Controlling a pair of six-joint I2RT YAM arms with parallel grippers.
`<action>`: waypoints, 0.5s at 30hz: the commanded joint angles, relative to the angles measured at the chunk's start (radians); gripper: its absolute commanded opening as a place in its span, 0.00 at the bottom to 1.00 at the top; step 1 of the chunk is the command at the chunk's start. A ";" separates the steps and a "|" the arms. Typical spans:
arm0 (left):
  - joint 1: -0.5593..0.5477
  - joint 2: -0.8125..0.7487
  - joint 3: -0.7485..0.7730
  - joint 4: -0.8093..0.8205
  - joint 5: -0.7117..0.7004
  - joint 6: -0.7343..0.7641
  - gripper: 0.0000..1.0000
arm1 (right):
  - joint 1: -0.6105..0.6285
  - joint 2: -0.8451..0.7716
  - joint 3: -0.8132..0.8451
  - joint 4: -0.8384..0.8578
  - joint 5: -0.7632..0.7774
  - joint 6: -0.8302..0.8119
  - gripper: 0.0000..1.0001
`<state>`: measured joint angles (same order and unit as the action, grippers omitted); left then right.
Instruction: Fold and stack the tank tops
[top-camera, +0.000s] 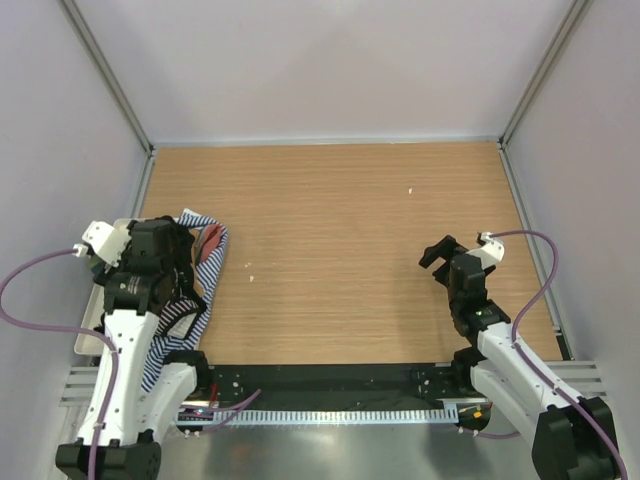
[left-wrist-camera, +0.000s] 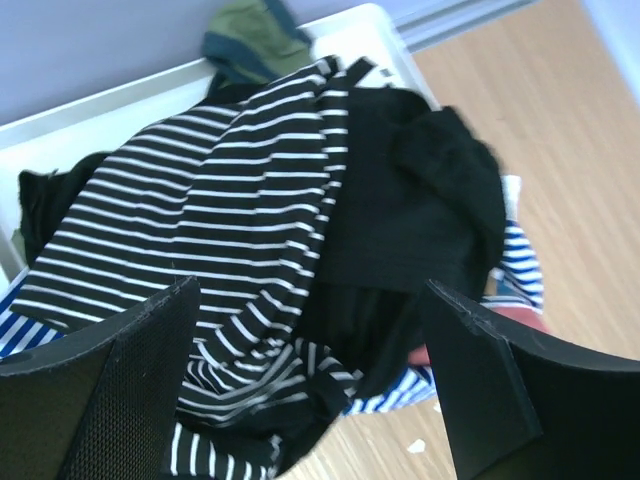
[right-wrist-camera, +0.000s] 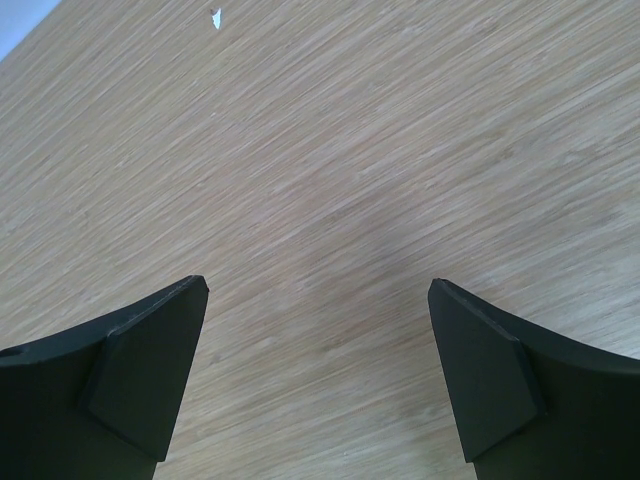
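The tank tops lie heaped in a pile (top-camera: 195, 262) at the table's left edge, spilling over the white tray (top-camera: 86, 338). In the left wrist view a black-and-white striped top (left-wrist-camera: 200, 220) lies uppermost beside a plain black one (left-wrist-camera: 420, 200). A green one (left-wrist-camera: 250, 40) is at the back, and a blue-and-white striped one (left-wrist-camera: 518, 262) hangs onto the wood. My left gripper (left-wrist-camera: 310, 330) hovers open just above the pile, holding nothing. My right gripper (right-wrist-camera: 318, 300) is open over bare wood at the right, far from the clothes.
The tray's white rim (left-wrist-camera: 100, 110) runs behind the pile, close to the left wall. A bit of pink cloth (left-wrist-camera: 522, 322) peeks out under the black top. Small white specks (top-camera: 411, 189) dot the wooden table (top-camera: 350, 250). Metal frame posts stand at the back corners.
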<state>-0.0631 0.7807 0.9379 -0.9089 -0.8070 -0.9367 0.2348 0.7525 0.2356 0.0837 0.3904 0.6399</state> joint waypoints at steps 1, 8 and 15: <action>0.109 0.019 -0.059 0.056 0.070 -0.004 0.90 | 0.003 -0.012 0.027 0.024 0.018 0.015 1.00; 0.244 0.075 -0.116 0.124 0.230 0.021 0.22 | 0.003 -0.007 0.036 0.001 0.047 0.030 1.00; 0.244 -0.096 0.033 0.054 0.233 0.071 0.00 | 0.003 0.004 0.036 0.014 0.038 0.029 1.00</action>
<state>0.1726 0.7834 0.8444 -0.8574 -0.5785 -0.9043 0.2348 0.7528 0.2367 0.0769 0.4084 0.6571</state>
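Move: The black-and-white striped tank top lies in the white bin under the left hand: its middle is level with the hand fore and aft, some 7 cm to its left and 8 cm below, and its folded edge is nearly under the fingers. The black tank top is about 7 cm ahead, 1 cm left and 8 cm below, and the pink cloth 8 cm ahead, 9 cm right and 12 cm below. From the right hand, the striped top is about 78 cm left, 5 cm back and 3 cm higher. The left hand, already open, drops about 6 cm and drifts some 2 cm to its left onto the folded edge of the black-and-white striped tank top, tipping roughly 10 degrees further down. Near the bottom its fingers shut completely, pinching a bit of thin cloth at that edge, then the hand starts back up, rising about 2 cm with the fingers still closed. ##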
